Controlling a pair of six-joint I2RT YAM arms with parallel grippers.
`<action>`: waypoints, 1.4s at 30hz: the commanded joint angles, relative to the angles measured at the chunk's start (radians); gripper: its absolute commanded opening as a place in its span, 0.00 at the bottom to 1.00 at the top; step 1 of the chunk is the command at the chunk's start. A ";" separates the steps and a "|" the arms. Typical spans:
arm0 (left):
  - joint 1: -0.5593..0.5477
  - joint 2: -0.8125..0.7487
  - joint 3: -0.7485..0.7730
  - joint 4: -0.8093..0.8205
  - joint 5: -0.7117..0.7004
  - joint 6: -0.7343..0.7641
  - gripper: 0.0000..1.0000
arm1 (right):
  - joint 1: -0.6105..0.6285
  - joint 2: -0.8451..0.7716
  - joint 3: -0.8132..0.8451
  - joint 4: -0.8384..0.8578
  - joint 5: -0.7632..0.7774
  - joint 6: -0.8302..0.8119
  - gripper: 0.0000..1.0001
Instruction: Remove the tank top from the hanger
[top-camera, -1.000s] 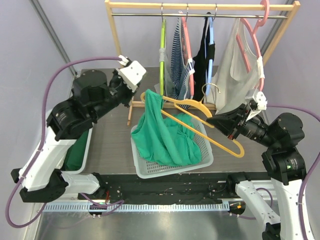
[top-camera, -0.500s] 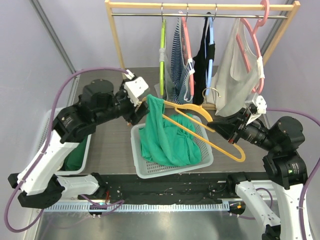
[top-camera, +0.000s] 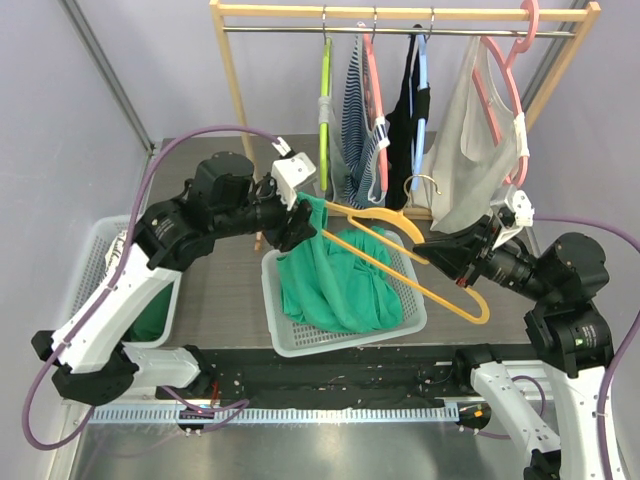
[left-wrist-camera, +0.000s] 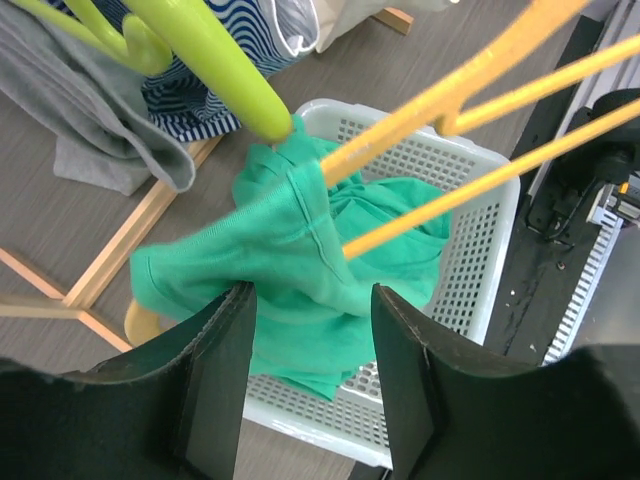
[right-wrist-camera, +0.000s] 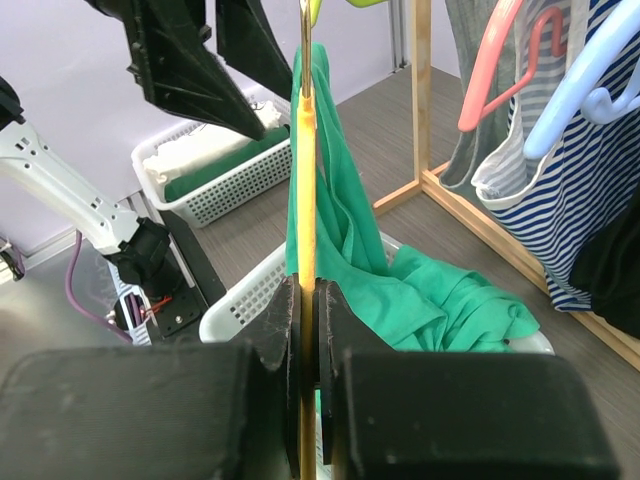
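Observation:
A green tank top (top-camera: 335, 280) hangs from the left end of a yellow hanger (top-camera: 425, 285) and droops into a white basket (top-camera: 290, 345). My right gripper (top-camera: 445, 255) is shut on the hanger's right shoulder, and the right wrist view shows that shoulder (right-wrist-camera: 305, 150) pinched between the jaws of this gripper (right-wrist-camera: 307, 290), with the tank top (right-wrist-camera: 345, 230) beyond. My left gripper (top-camera: 300, 222) is open at the tank top's upper end. In the left wrist view the green cloth (left-wrist-camera: 290, 250) shows between the tips of this gripper (left-wrist-camera: 312, 295), under the hanger (left-wrist-camera: 480, 70).
Behind stands a wooden rack (top-camera: 235, 80) with striped (top-camera: 355, 120), black (top-camera: 408, 110) and pale grey (top-camera: 470, 140) tops on coloured hangers. A lime hanger (left-wrist-camera: 200, 60) hangs close to my left wrist. A white bin (top-camera: 165, 320) with green clothes sits at the left.
My left gripper has swung right and down to the tank top's upper end and has opened. The right gripper has lowered the hanger slightly.

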 joint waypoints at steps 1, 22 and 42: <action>-0.009 0.037 0.056 0.067 -0.042 -0.024 0.51 | -0.001 -0.007 -0.009 0.092 -0.020 0.035 0.01; -0.018 0.032 0.121 0.055 -0.189 0.063 0.00 | 0.000 -0.024 -0.039 0.051 0.010 -0.011 0.01; 0.032 -0.019 0.087 0.133 -0.447 0.149 0.00 | 0.002 -0.091 0.078 -0.161 0.134 -0.135 0.01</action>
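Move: The tank top's bunched strap, still looped over the yellow hanger's left end, lies about 3 cm ahead of the open left hand, 1 cm to its right and 1 cm below. The green hanger's near end hangs some 8 cm ahead and 3 cm to the right, roughly level, and the empty-handed side looks down on the white basket, about 5 cm back, 10 cm right and 30 cm below. From the right hand, which grips the yellow hanger, the strap lies about 25 cm left and 9 cm ahead, near level. The left hand eases about 2 cm forward and slightly right into the tank top's strap beside the hanger's end, shuts its fingers to pinch the green cloth, then draws it away from the right hand, some 7 cm left and 6 cm up while going a little farther forward, its fingertips tipping up and the wrist turning nearly 20 degrees counter-clockwise. The right hand keeps its grip on the yellow hanger as a near-still anchor, only sinking about 2 cm. ##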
